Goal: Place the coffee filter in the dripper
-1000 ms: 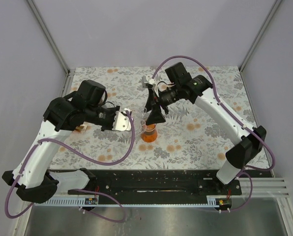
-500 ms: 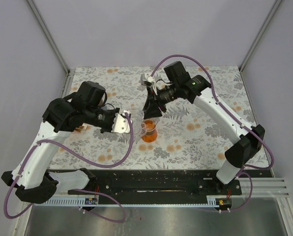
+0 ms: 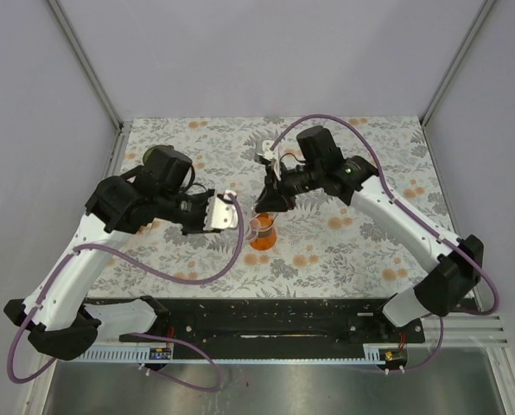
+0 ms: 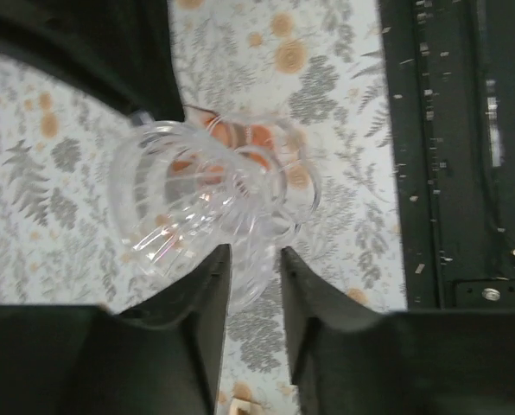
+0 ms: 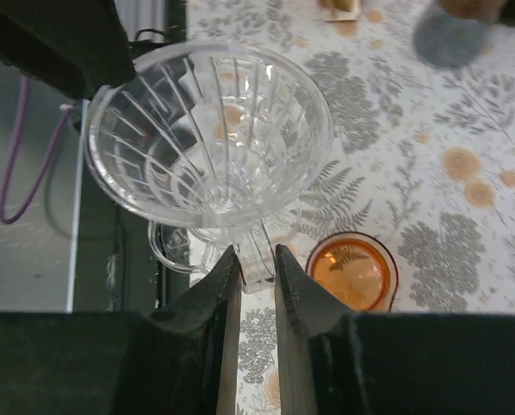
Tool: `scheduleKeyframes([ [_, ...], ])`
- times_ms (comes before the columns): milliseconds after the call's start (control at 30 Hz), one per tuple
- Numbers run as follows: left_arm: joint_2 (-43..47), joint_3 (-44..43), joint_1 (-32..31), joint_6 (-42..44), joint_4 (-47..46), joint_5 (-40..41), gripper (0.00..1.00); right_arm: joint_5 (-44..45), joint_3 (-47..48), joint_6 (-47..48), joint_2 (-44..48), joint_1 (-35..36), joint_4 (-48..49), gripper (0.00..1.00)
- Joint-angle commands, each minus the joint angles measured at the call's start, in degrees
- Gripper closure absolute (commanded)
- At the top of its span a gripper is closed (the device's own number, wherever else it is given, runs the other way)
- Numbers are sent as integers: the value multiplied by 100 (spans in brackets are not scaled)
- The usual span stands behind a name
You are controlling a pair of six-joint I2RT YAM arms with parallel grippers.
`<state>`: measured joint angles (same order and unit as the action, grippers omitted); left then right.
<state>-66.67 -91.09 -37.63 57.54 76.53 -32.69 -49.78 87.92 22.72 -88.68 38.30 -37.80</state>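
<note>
A clear ribbed dripper hangs above the floral table, just over an orange cup. My right gripper is shut on the dripper's flat handle tab. My left gripper comes in from the left, its fingers closed close on the rim of the dripper's base. In the top view both grippers, left and right, meet at the dripper over the cup. I do not see a coffee filter clearly in any view.
A small tan object and a blurred grey round thing lie on the table beyond the dripper. A brownish object shows partly under the left arm. The black base rail runs along the near edge.
My left gripper has moved right up to the dripper. My right gripper has shifted slightly right and lower with the dripper in it.
</note>
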Motion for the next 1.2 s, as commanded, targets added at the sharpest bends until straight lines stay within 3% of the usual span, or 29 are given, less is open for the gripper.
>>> scheduleKeyframes([
  [0, 111, 100, 80, -980, -1385, 868, 59, 1434, -915, -689, 904, 72, 1685, 100],
  [100, 146, 83, 141, -1455, -1658, 1106, 34, 1944, -1399, -1023, 1256, 72, 2293, 100],
  [333, 286, 214, 378, -2675, -2387, 1667, 24, 3437, -2444, -1805, 1713, 81, 3566, 100],
  [467, 444, 591, 651, -3493, -2950, 2265, 17, 3431, -3262, -1912, 1934, 107, 4850, 100],
  [667, 647, 1136, 1161, -4066, -3337, 2390, 17, 3370, -4018, -1587, 2188, 169, 5766, 100],
  [1167, 506, 1313, 1600, -4189, -3496, 2038, 17, 3018, -4783, -1534, 2417, 160, 5801, 100],
])
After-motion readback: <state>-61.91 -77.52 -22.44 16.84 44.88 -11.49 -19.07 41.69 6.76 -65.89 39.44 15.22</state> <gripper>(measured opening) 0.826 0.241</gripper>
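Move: The glass carafe with the orange base is what the dripper, already in the right fingers, is taken to: about 8 cm ahead of the right hand, 1 cm to its left and some 20 cm below. From the left hand, still at the dripper, the coffee filter in its wooden box lies roughly 23 cm ahead and 38 cm left; the glass jar stands 32 cm ahead and 21 cm left, the carafe 16 cm ahead and 9 cm right, all some 25 cm lower. The dripper stays pinched in the right fingers and is swung over the carafe: that hand sinks about 5 cm while shifting right and forward, turns some 30 degrees clockwise and tips its fingertips up a little. The left fingers open wide and come away from the dripper, that hand going forward and then left as well, turning counter-clockwise. ##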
